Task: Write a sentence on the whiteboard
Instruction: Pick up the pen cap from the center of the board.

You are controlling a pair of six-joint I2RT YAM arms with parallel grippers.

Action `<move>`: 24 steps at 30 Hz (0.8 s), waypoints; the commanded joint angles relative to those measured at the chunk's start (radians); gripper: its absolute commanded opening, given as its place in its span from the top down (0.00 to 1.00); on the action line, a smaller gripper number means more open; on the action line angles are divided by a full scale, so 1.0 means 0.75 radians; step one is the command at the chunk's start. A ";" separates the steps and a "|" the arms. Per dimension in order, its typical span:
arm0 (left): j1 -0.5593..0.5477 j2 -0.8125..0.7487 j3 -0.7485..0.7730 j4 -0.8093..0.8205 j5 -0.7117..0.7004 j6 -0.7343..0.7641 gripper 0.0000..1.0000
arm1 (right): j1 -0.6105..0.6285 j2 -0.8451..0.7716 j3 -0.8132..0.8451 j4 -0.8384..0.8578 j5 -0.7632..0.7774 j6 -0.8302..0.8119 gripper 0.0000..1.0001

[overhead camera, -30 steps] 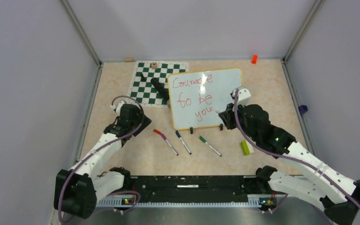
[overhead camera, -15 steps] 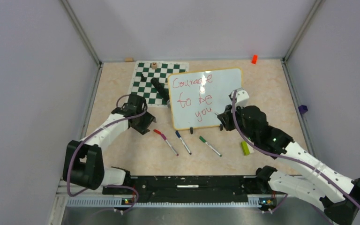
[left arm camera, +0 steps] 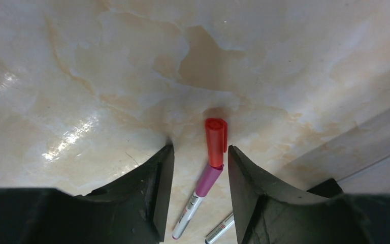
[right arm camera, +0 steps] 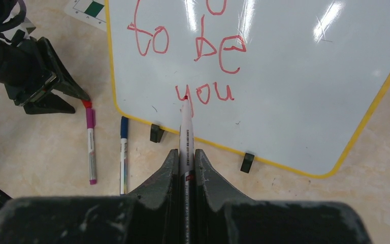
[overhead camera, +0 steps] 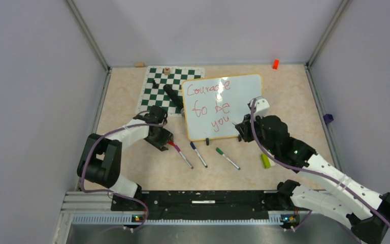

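The whiteboard (overhead camera: 244, 96) (right arm camera: 304, 76), glossy white with a yellow rim, lies at the table's centre back. The sentence (overhead camera: 210, 104) (right arm camera: 203, 94) is in red: "Courage to be you". My right gripper (overhead camera: 240, 127) (right arm camera: 185, 152) is shut on a white marker (right arm camera: 186, 127). Its red tip is in the air above the board. My left gripper (overhead camera: 167, 144) (left arm camera: 198, 152) is open and low over the table. It straddles a red cap (left arm camera: 215, 142), which lies at the end of a pink-collared marker (left arm camera: 207, 182) (overhead camera: 182, 155).
A blue marker (overhead camera: 199, 154) and a green marker (overhead camera: 227, 158) lie in front of the board, near its two black clips (overhead camera: 207, 141). A chessboard mat (overhead camera: 157, 89) with a black object (overhead camera: 172, 95) sits back left. A yellow-green block (overhead camera: 266, 160) lies under my right arm.
My left arm has swung right from the table's left side to the red cap, and its jaws have narrowed. The right gripper has barely shifted, and the marker is still in it.
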 commanded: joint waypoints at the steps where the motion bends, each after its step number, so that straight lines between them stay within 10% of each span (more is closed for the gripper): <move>1: -0.016 0.062 0.035 0.002 -0.019 -0.080 0.54 | -0.008 -0.013 -0.012 0.076 0.023 0.013 1.00; 10: -0.014 0.084 0.059 0.002 -0.077 -0.093 0.75 | -0.009 -0.029 -0.017 0.076 0.031 0.016 1.00; 13: -0.007 0.004 0.037 0.007 -0.122 -0.063 0.98 | -0.009 -0.037 -0.021 0.075 0.031 0.016 1.00; 24: 0.033 -0.370 -0.099 0.215 0.109 0.054 1.00 | -0.009 -0.045 -0.043 0.168 -0.244 -0.009 1.00</move>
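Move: The red pen cap lies on the table almost between the left hand's open fingers, about 1 cm ahead of the hand point, 2 cm below it and neither left nor right. The purple marker, its capped end against the pen cap, has its middle some 5 cm back and 6 cm right of the left hand; the blue marker is about 4 cm back and 12 cm right. From the right hand the pen cap is roughly 29 cm left, 2 cm ahead and 21 cm below. The left hand sinks the last centimetre or so over the red pen cap and eases about 1 cm forward while its half-open fingers, pointing almost straight down, close and pinch the pen cap, leaving the purple marker beside it alone. With the pen cap gripped it lifts fast, about 5 cm up from the table and slightly forward and left, the wrist tilting some 12 degrees so that the fingertips swing forward. ##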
